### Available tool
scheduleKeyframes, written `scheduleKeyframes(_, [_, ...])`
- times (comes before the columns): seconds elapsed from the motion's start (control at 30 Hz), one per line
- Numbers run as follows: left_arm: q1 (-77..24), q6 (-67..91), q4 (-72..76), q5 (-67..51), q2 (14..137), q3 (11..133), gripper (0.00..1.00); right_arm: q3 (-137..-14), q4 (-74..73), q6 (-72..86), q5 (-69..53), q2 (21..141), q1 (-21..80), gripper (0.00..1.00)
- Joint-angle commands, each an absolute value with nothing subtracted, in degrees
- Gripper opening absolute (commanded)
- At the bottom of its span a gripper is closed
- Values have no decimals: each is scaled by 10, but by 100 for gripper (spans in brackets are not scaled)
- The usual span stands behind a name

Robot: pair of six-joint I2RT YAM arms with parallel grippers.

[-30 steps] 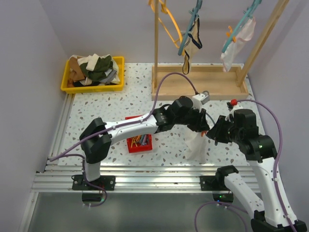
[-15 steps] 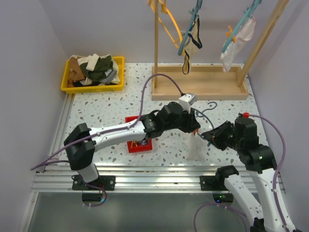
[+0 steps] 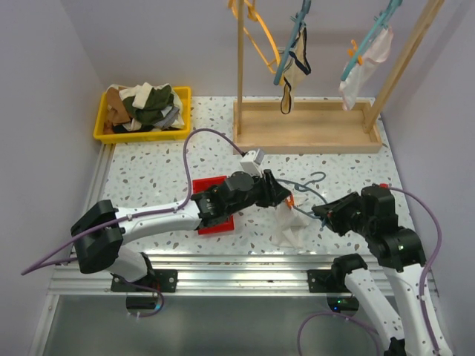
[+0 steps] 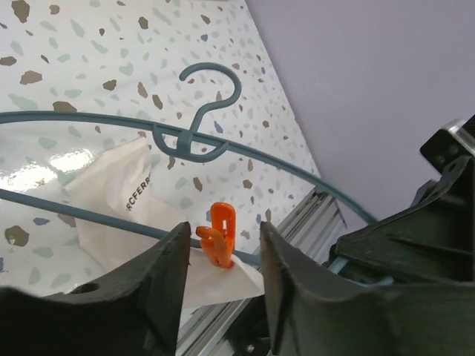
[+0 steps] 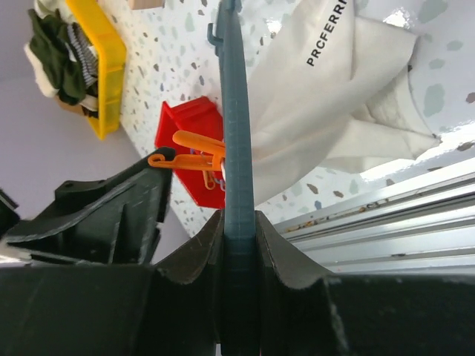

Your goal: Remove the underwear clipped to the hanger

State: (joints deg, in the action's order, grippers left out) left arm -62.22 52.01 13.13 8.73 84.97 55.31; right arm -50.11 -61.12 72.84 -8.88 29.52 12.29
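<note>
The teal hanger (image 3: 306, 211) hangs low over the table's near edge with my right gripper (image 3: 320, 215) shut on its bar (image 5: 236, 111). White underwear (image 3: 286, 228) droops from it onto the table and is printed with black letters (image 5: 334, 96). An orange clip (image 4: 221, 236) pins the cloth to the lower bar. My left gripper (image 4: 223, 256) stands open with a finger on each side of that clip, touching neither side. The hanger's hook (image 4: 211, 96) points away over the speckled table.
A red bin (image 3: 205, 184) of clips lies under my left forearm. A yellow bin (image 3: 107, 132) of clothes sits at the back left. The wooden rack (image 3: 304, 137) at the back holds more hangers with garments (image 3: 293, 55). Aluminium rails (image 3: 223, 259) run along the near edge.
Both grippers turned, tilting the hanger until the underwear rests on the table. My left jaws have widened around the orange clip.
</note>
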Motion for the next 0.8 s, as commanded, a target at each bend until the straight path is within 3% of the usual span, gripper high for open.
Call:
scheduleKeyframes(0.0, [-617, 560, 208, 115, 844, 556, 49, -511, -606, 664, -51, 313, 120, 0])
scheduleKeyframes(0.23, [-617, 575, 176, 117, 862, 595, 100, -580, -607, 473, -38, 367, 120, 0])
scheduleKeyframes(0.53, [-605, 677, 74, 60, 869, 607, 100, -686, -628, 197, 78, 388, 133, 0])
scheduleKeyframes(0.77, [-577, 830, 227, -111, 922, 553, 100, -633, -579, 159, 49, 347, 141, 0])
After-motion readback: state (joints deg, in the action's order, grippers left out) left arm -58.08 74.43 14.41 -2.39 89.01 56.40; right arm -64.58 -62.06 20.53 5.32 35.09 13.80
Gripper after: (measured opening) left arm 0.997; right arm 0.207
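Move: The orange clip sits right at the left fingertips, about 2 cm to that hand's right and some 2 cm below, with the white underwear hanging from it, its middle roughly 3 cm right, 2 cm back and 9 cm below the left hand. The red clip box stands about 22 cm left of the left hand, 2 cm farther out and 17 cm lower. From the right hand, which grips the hanger, the clip is some 8 cm left and 3 cm ahead, about level. Rightward and up, the right hand carries the still-gripped hanger some 6 cm aside and 5 cm higher, away from the left hand, rolling its left side down by nearly 50 degrees. The left hand opens from partly open to full width around the clip and comes free, bobbing up 2 cm and back down almost in place while its fingers tip down some 20 degrees. ##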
